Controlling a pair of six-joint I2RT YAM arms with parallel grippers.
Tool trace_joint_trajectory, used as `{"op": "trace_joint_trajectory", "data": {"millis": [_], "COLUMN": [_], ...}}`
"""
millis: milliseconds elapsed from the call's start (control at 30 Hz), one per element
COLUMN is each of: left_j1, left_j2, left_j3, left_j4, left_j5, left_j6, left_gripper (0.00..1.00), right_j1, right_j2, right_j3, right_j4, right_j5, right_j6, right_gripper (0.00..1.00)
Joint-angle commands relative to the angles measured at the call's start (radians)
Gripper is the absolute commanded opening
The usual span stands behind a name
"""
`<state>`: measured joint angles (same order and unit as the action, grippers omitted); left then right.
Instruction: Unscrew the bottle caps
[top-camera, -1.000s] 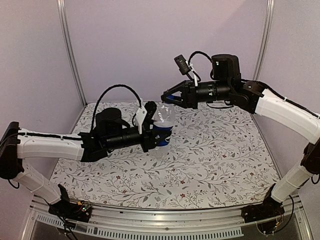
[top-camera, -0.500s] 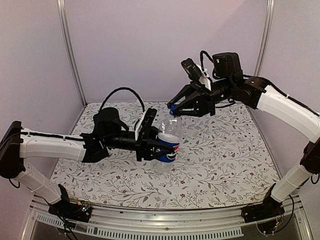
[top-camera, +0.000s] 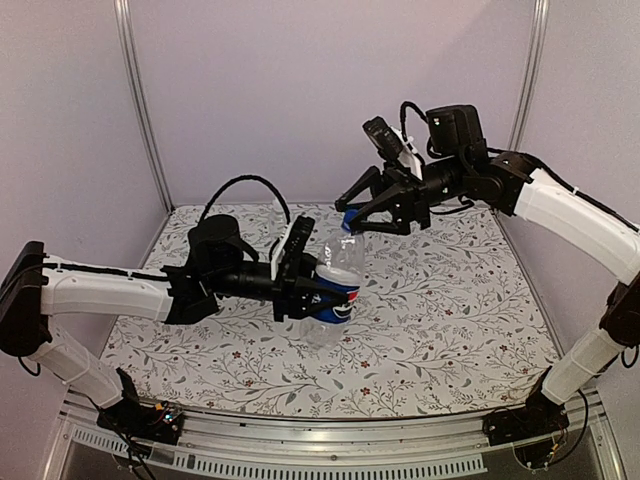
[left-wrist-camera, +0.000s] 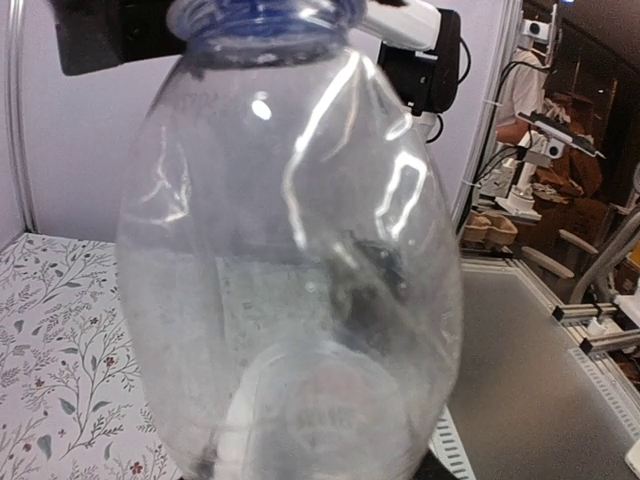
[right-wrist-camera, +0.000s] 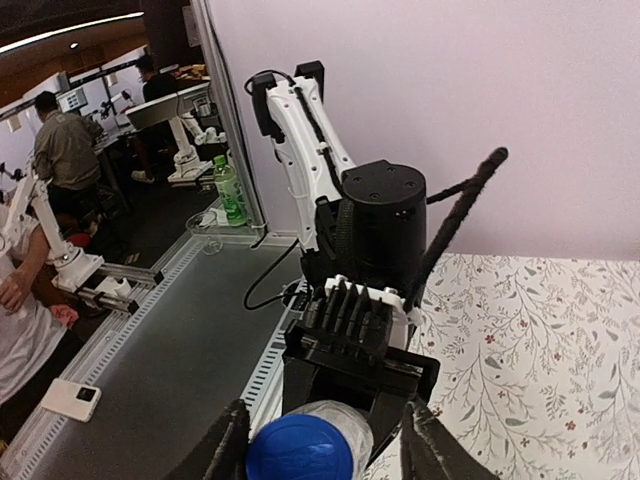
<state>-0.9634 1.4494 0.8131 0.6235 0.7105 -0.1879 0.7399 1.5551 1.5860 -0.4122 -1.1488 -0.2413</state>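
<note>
A clear bottle (top-camera: 346, 262) with a blue-red-white Pepsi label is held tilted above the table, neck pointing up and to the right. My left gripper (top-camera: 322, 290) is shut on its labelled body. In the left wrist view the bottle (left-wrist-camera: 290, 250) fills the frame and hides my fingers. The bright blue cap (top-camera: 347, 224) sits on the neck. My right gripper (top-camera: 352, 213) stands open around it. In the right wrist view the cap (right-wrist-camera: 300, 452) lies between the two fingers (right-wrist-camera: 226, 445), the left one close against it and the right one apart.
A floral cloth (top-camera: 440, 320) covers the table, with a metal rail (top-camera: 300, 440) along the near edge and upright posts (top-camera: 140, 110) at the back corners. Beyond the table's near edge are a grey floor and other workstations with people (right-wrist-camera: 60, 150).
The left arm rolled and tilted the bottle so the label shows. The right gripper held the cap, turned at the wrist, then opened its jaws off the cap.
</note>
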Motion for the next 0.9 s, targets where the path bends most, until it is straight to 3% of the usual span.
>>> {"op": "trace_joint_trajectory", "data": {"millis": [0,100,200,400,533,700,867], "left_j1": [0.005,0.004,0.004,0.001,-0.013,-0.015,-0.018], "left_j2": [-0.005,-0.005,-0.013,-0.015,-0.015,-0.011,-0.008], "left_j3": [0.031,0.039,0.04,0.052,0.06,0.07,0.074], "left_j4": [-0.043,-0.077,-0.096,-0.147,-0.174,-0.193,-0.202], "left_j5": [-0.079,-0.155,-0.24,-0.423,-0.532,-0.611,-0.652], "left_j6": [0.063,0.081,0.094,0.094,0.095,0.087,0.086], "left_gripper": [0.34,0.34,0.34,0.34,0.35,0.35,0.35], "right_j1": [-0.027,-0.027,-0.028,-0.027,-0.027,-0.013,0.016], "right_j2": [-0.002,-0.015,-0.037,-0.1,-0.113,-0.111,-0.086], "right_j3": [0.024,0.006,-0.012,-0.045,-0.031,-0.056,-0.054], "right_j4": [0.028,0.063,0.084,0.143,0.164,0.188,0.196], "right_j5": [0.123,0.153,0.183,0.319,0.579,0.754,0.815], "right_j6": [0.056,0.107,0.15,0.265,0.459,0.572,0.608], "right_gripper": [0.69,0.88,0.94,0.95,0.93,0.9,0.9]}}
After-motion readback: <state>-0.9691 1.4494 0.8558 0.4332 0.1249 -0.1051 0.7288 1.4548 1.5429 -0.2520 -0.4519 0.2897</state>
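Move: The blue cap lies between the right hand's fingers, level with its hand point and only about 1 cm below; those fingers have already begun to part. The Pepsi bottle's middle hangs some 10 cm under that hand and 1 cm nearer the base. From the left hand, which grips the bottle low on its label, the cap is about 12 cm up and 2 cm forward. The clear bottle stands some 22 cm ahead, 17 cm left and 28 cm below the right hand. The cap comes free as the right fingers spread to nearly full width; that hand travels about 10 cm forward, lifting some 3 cm off the cap midway and swinging about 45 degrees clockwise. Keeping its hold on the Pepsi bottle, the left hand carries it forward almost as far, sinking slightly and turning the other way. ##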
